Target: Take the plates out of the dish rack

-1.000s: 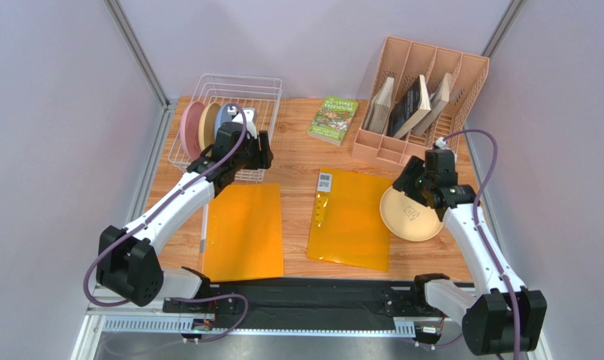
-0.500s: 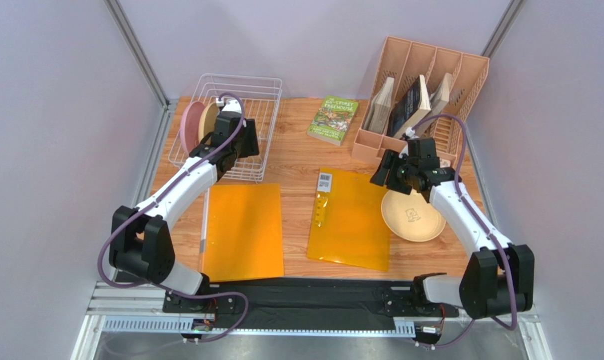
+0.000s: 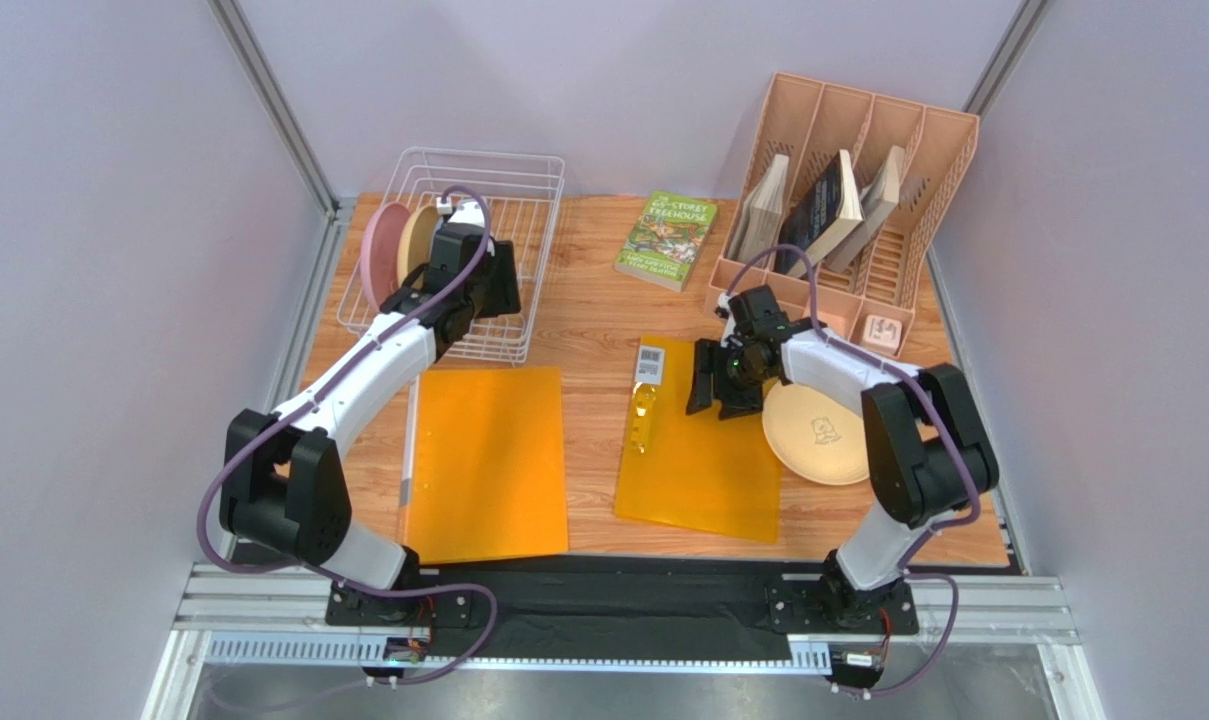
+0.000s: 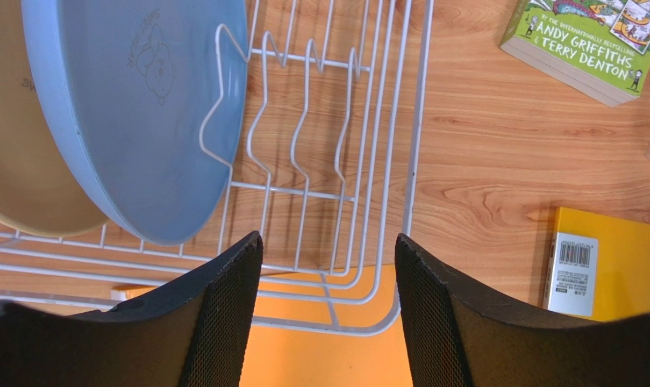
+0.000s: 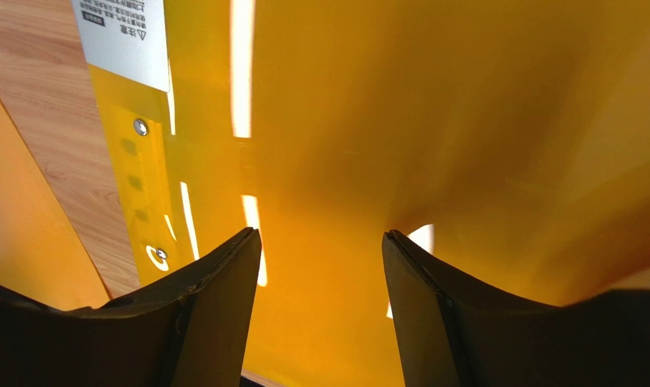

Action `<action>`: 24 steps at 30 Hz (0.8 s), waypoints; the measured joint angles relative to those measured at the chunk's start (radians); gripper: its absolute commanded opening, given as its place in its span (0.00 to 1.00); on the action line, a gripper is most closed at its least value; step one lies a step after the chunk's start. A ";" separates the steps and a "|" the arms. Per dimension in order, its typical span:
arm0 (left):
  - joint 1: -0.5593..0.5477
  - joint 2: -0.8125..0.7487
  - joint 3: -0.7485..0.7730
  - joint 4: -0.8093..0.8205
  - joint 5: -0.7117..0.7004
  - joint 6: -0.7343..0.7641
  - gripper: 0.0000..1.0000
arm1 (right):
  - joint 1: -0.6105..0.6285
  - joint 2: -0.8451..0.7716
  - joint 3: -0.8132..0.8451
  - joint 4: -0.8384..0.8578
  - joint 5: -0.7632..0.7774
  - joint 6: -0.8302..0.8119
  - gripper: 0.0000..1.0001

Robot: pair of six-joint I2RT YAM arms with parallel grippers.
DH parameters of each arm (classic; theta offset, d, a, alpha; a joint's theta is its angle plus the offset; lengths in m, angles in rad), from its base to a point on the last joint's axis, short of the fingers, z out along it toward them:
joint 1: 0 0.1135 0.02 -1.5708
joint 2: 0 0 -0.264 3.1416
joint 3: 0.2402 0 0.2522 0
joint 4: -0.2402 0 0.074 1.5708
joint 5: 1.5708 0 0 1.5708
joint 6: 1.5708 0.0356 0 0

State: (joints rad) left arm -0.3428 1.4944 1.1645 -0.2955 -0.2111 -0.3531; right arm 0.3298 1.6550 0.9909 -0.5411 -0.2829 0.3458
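Note:
The white wire dish rack (image 3: pixel 517 195) stands at the back left. A pink plate (image 3: pixel 380 249) and a cream plate (image 3: pixel 413 240) stand on edge in it. In the left wrist view a light blue plate (image 4: pixel 134 105) stands upright beside the cream plate (image 4: pixel 21 161) in the rack's slots (image 4: pixel 336 161). My left gripper (image 3: pixel 493 285) (image 4: pixel 328 250) hangs open and empty over the rack's near right corner, to the right of the blue plate. Another cream plate (image 3: pixel 824 432) lies flat on the table at the right. My right gripper (image 3: pixel 711 375) (image 5: pixel 320 234) is open and empty over an orange folder (image 5: pixel 401 113), left of that plate.
Two orange folders (image 3: pixel 490 462) (image 3: pixel 700 443) lie on the wooden table near the front. A green book (image 3: pixel 666 237) lies at the back centre. A peach slotted organizer (image 3: pixel 851 180) with books stands at the back right. Grey walls close in both sides.
My right gripper has left the cream plate flat on the table and swung left over the orange folder. My left gripper shifted a little at the rack, then held still.

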 measured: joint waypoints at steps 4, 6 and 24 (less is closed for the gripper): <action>0.000 0.000 0.002 -0.002 -0.006 0.008 0.68 | 0.023 0.073 0.039 -0.002 -0.011 0.002 0.63; 0.001 0.000 0.002 -0.008 -0.013 0.015 0.68 | 0.033 0.100 0.068 0.002 -0.020 0.005 0.63; 0.091 0.005 0.008 0.006 -0.031 0.030 0.69 | 0.093 0.188 0.167 0.053 -0.045 0.001 0.66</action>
State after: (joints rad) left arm -0.2516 1.4998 1.1728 -0.2890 -0.2420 -0.3233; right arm 0.4229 1.8427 1.1580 -0.4881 -0.3279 0.3466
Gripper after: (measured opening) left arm 0.688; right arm 0.652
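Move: The blue plate stands on edge in the rack, its middle about 6 cm to the left of the left hand, 8 cm ahead and 7 cm lower. Beyond it come the yellow plate, some 11 cm left and 8 cm ahead, and the pink plate, 16 cm left and 7 cm ahead. From the low right hand the blue plate is about 40 cm left, 21 cm ahead and 7 cm higher; the yellow folder's middle is 3 cm left, 5 cm back and 3 cm below, the cream plate 14 cm right, 4 cm back. With its fingers still open and touching no plate, the left hand slides level about 4.5 cm left over the near side of the rack towards the blue plate's near rim, edging slightly forward late on and turning some 5 degrees counter-clockwise. The right hand, empty and open, first settles about 1 cm and then skims left some 5 cm and forward 3 cm, low over the yellow folder towards its riveted spine, turning slightly counter-clockwise and easing to a stop; whether its tips touch the folder can't be seen. ##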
